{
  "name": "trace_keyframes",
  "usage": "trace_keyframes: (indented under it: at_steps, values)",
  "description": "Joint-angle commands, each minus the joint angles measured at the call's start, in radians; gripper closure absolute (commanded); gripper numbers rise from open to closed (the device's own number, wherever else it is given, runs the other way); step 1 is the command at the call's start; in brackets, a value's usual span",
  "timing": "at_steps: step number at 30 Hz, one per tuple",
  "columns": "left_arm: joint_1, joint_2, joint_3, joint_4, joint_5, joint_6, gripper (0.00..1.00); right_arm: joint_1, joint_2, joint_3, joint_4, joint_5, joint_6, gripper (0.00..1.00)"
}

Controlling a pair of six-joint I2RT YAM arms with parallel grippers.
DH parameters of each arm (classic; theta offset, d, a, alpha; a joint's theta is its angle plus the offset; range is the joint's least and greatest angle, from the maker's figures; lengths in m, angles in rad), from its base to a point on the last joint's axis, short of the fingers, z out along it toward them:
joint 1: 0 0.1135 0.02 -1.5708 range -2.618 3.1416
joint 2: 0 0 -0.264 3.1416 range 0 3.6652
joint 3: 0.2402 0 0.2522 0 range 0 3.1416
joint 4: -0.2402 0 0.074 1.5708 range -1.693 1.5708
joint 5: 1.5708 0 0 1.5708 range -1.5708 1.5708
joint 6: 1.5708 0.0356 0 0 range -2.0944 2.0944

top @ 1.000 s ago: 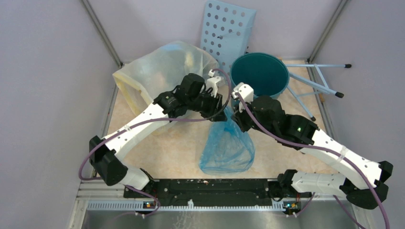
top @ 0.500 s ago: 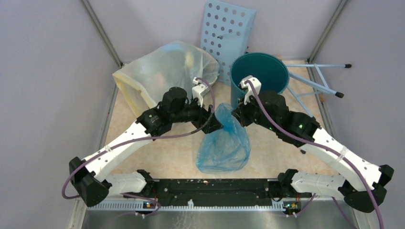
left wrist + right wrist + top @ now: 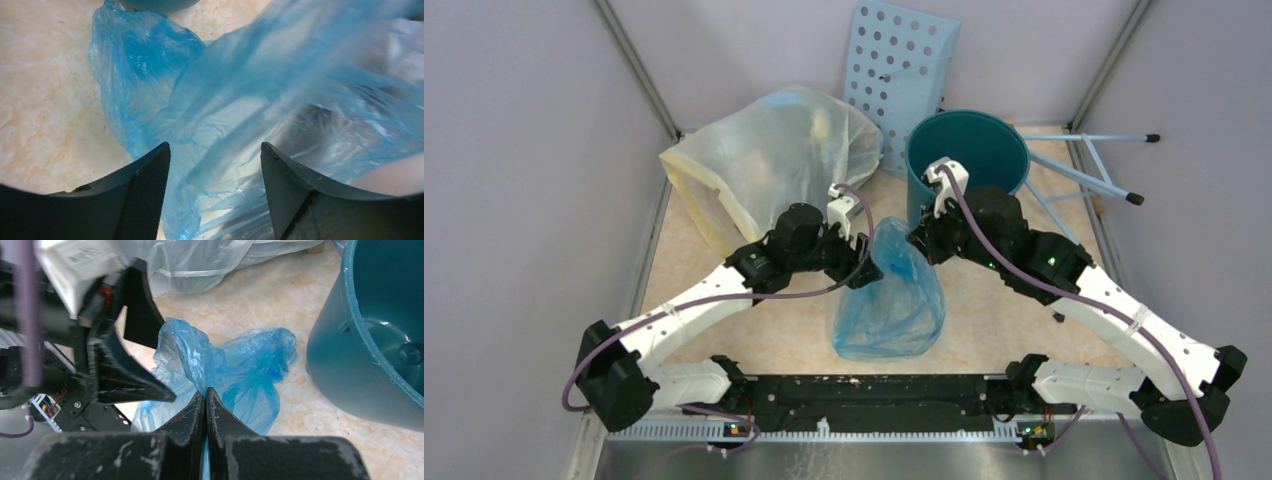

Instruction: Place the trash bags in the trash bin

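The light-blue trash bag (image 3: 892, 300) stands crumpled on the floor between my two arms, its top pulled up toward the right. My right gripper (image 3: 917, 238) is shut on that top fold, and the right wrist view shows the film pinched between the closed jaws (image 3: 206, 391). My left gripper (image 3: 864, 268) is open at the bag's left side. In the left wrist view the bag (image 3: 240, 90) fills the gap between the spread fingers of the left gripper (image 3: 215, 147), with nothing clamped. The dark-teal trash bin (image 3: 969, 150) stands upright just behind the right gripper, its rim and wall (image 3: 350, 365) close by.
A large whitish bag (image 3: 769, 150) with yellowish edges lies at the back left. A pale-blue perforated panel (image 3: 902, 60) leans on the back wall. Thin light-blue rods (image 3: 1084, 170) lie right of the bin. Walls close in both sides.
My left gripper opened, let go of the bag's top and drew back down and left. My right gripper, still shut on the bag, stayed at about the same spot.
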Motion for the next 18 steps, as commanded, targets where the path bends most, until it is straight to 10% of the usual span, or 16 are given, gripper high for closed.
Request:
trace_keyframes:
  at_steps: [1, 6, 18]
  values:
    - [0.002, 0.077, 0.076, 0.001, -0.031, -0.022, 0.4, -0.01, 0.002, 0.046, 0.031, -0.013, 0.016, 1.0]
    - [0.004, 0.106, 0.196, -0.15, -0.169, -0.03, 0.99, -0.01, -0.004, 0.047, -0.005, 0.054, 0.032, 1.0]
    - [0.007, 0.22, 0.608, -0.481, -0.044, -0.036, 1.0, -0.01, -0.075, 0.001, -0.082, 0.425, 0.061, 1.0]
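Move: Just beneath the left fingers, about 2 cm ahead and 2 cm down, is the blue bag's loose edge; the bag's body sags some 12 cm below that hand and 3 cm to its right. The bin stands roughly 16 cm ahead and 17 cm right of it, the big clear bag about 22 cm ahead and 17 cm left. From the right hand, already holding the rim, the loose edge is 5 cm left, 1 cm ahead and 11 cm down. Dipping about 2 cm and easing forward, the open left hand shuts on the loose edge of the blue bag, then lifts it steeply, ending about 9 cm higher and 3 or 4 cm farther forward. Meanwhile the right hand, after a short wait, keeps its pinch and draws its side of the rim about 5 cm to the right and slightly forward, turning some 15 degrees clockwise. ##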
